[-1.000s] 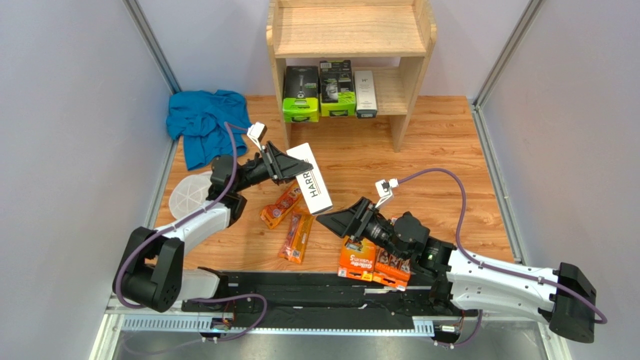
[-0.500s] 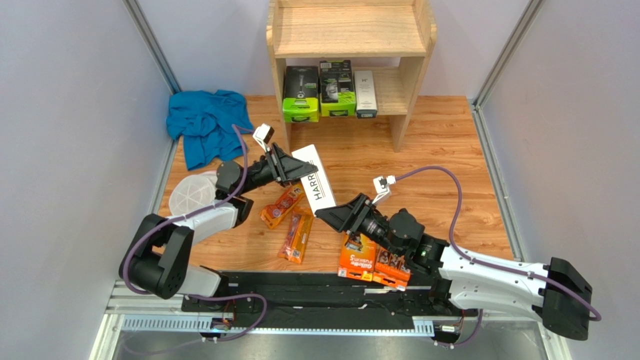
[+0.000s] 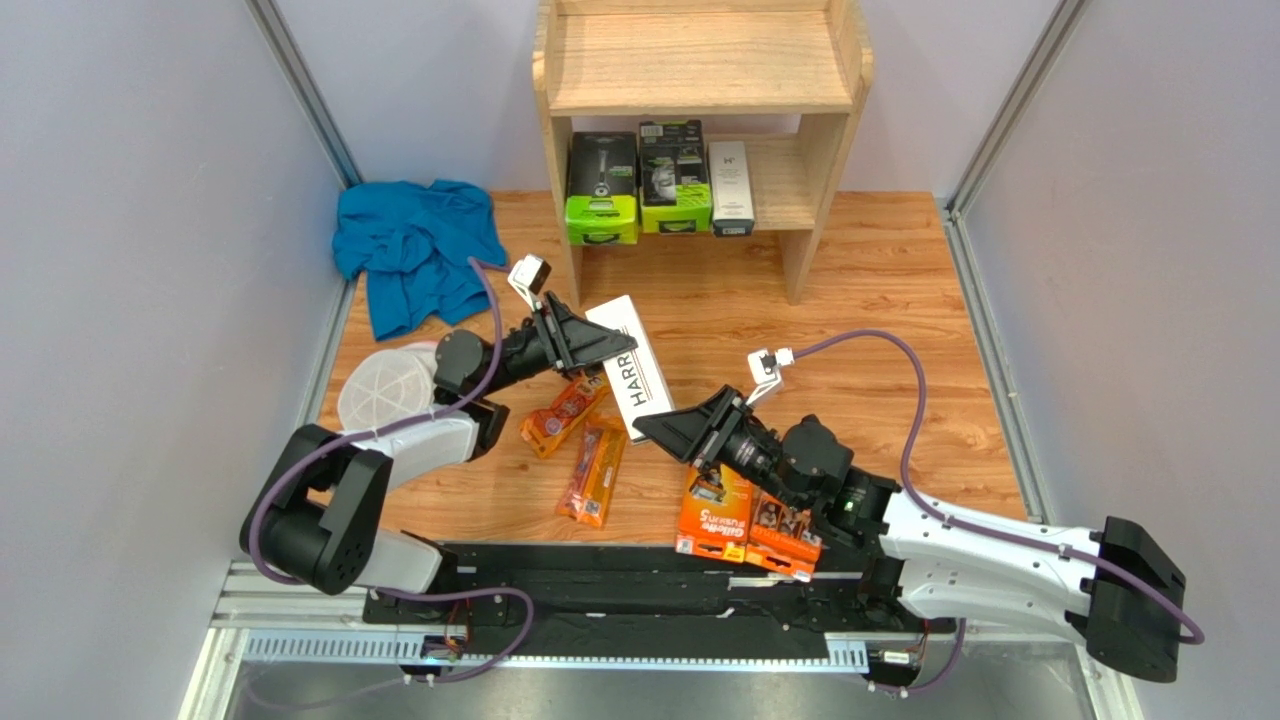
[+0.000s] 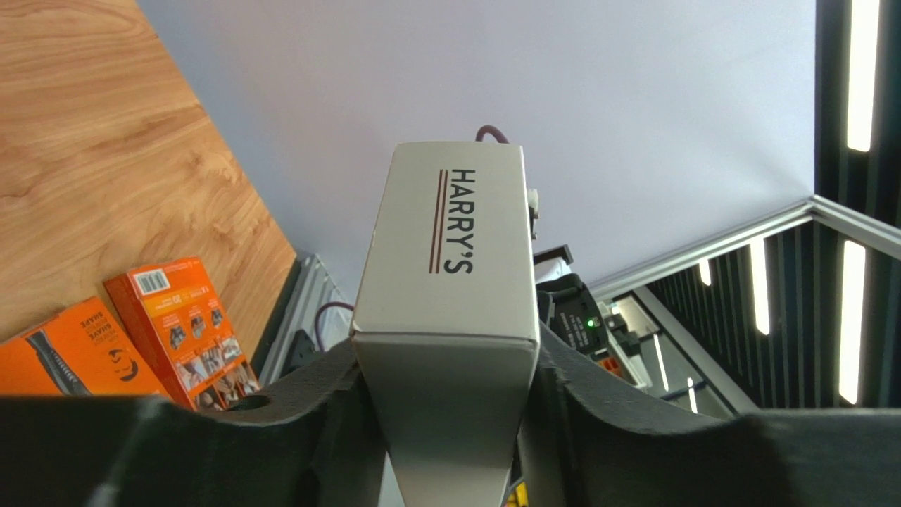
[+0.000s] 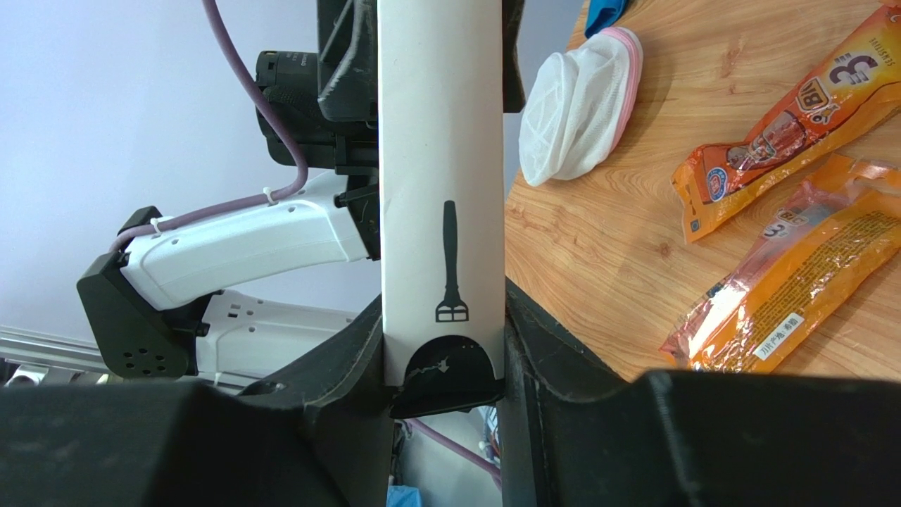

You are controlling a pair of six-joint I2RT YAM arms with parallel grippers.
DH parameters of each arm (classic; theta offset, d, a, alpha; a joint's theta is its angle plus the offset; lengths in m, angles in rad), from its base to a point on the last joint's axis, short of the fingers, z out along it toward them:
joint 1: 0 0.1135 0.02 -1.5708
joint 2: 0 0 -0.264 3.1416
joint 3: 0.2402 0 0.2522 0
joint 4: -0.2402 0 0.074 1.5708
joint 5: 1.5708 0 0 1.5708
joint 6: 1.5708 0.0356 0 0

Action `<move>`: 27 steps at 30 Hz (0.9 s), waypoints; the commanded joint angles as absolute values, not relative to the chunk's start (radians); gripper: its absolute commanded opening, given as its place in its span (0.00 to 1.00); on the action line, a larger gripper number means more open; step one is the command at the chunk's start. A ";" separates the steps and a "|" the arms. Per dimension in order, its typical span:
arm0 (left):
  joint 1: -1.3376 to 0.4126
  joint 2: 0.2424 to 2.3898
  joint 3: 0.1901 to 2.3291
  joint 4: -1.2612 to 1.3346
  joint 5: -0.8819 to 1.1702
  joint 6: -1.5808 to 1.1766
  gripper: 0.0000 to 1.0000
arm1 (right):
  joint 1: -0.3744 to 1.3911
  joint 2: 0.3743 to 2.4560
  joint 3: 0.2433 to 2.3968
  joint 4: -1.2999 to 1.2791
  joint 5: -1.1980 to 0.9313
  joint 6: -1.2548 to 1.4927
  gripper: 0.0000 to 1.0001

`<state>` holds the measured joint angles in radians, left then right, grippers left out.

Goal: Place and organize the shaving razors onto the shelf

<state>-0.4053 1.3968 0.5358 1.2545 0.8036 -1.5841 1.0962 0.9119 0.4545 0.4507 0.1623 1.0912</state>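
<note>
A long white HARRY'S box hangs above the table between both arms. My left gripper is opening around its far end, pads on both sides. My right gripper is shut on its near end, fingers against both faces. Two narrow orange blister packs lie on the table below. Two flat orange boxes lie under my right arm. The wooden shelf stands at the back, with a white box on its lower tier.
Two green-and-black packs stand beside the white box on the lower tier. A blue cloth lies at the back left. A white mesh disc sits beside my left arm. Grey walls close in both sides.
My right gripper has reached the box's near end and closed on it. My left gripper has begun to let go after shifting the box slightly right.
</note>
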 commanded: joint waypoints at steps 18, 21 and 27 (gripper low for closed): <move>-0.410 0.893 0.779 -0.233 0.375 -0.724 0.94 | 1.088 0.841 0.511 0.328 0.219 1.057 0.09; -0.410 0.824 0.790 -0.362 0.229 -0.700 0.94 | 1.088 0.838 0.517 0.293 0.230 1.057 0.09; -0.408 0.784 0.752 -0.419 0.204 -0.684 0.93 | 1.074 0.812 0.540 0.181 0.253 1.045 0.09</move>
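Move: The Harry's box is gripped by both hands: its middle lies roughly 3 cm back and 2 cm right of the left hand, and 7 cm ahead and 3 cm left of the right hand. From the left hand, the upper orange razor pack is 27 cm below and 3 cm left. From the right hand, the free slot on the middle shelf is about 32 cm ahead and 14 cm right, with the shelved white box 7 cm left of the slot. The left fingers open wide and let go of the Harry's box, sinking about 1.5 cm, then the hand swings away to its left, ending some 9 cm off and 3 cm lower, its fingertips tipping down by about 40 degrees and turning counter-clockwise. The right hand keeps its pinch on the near end and eases down about 3 cm and right 2 cm with a slight tilt. ##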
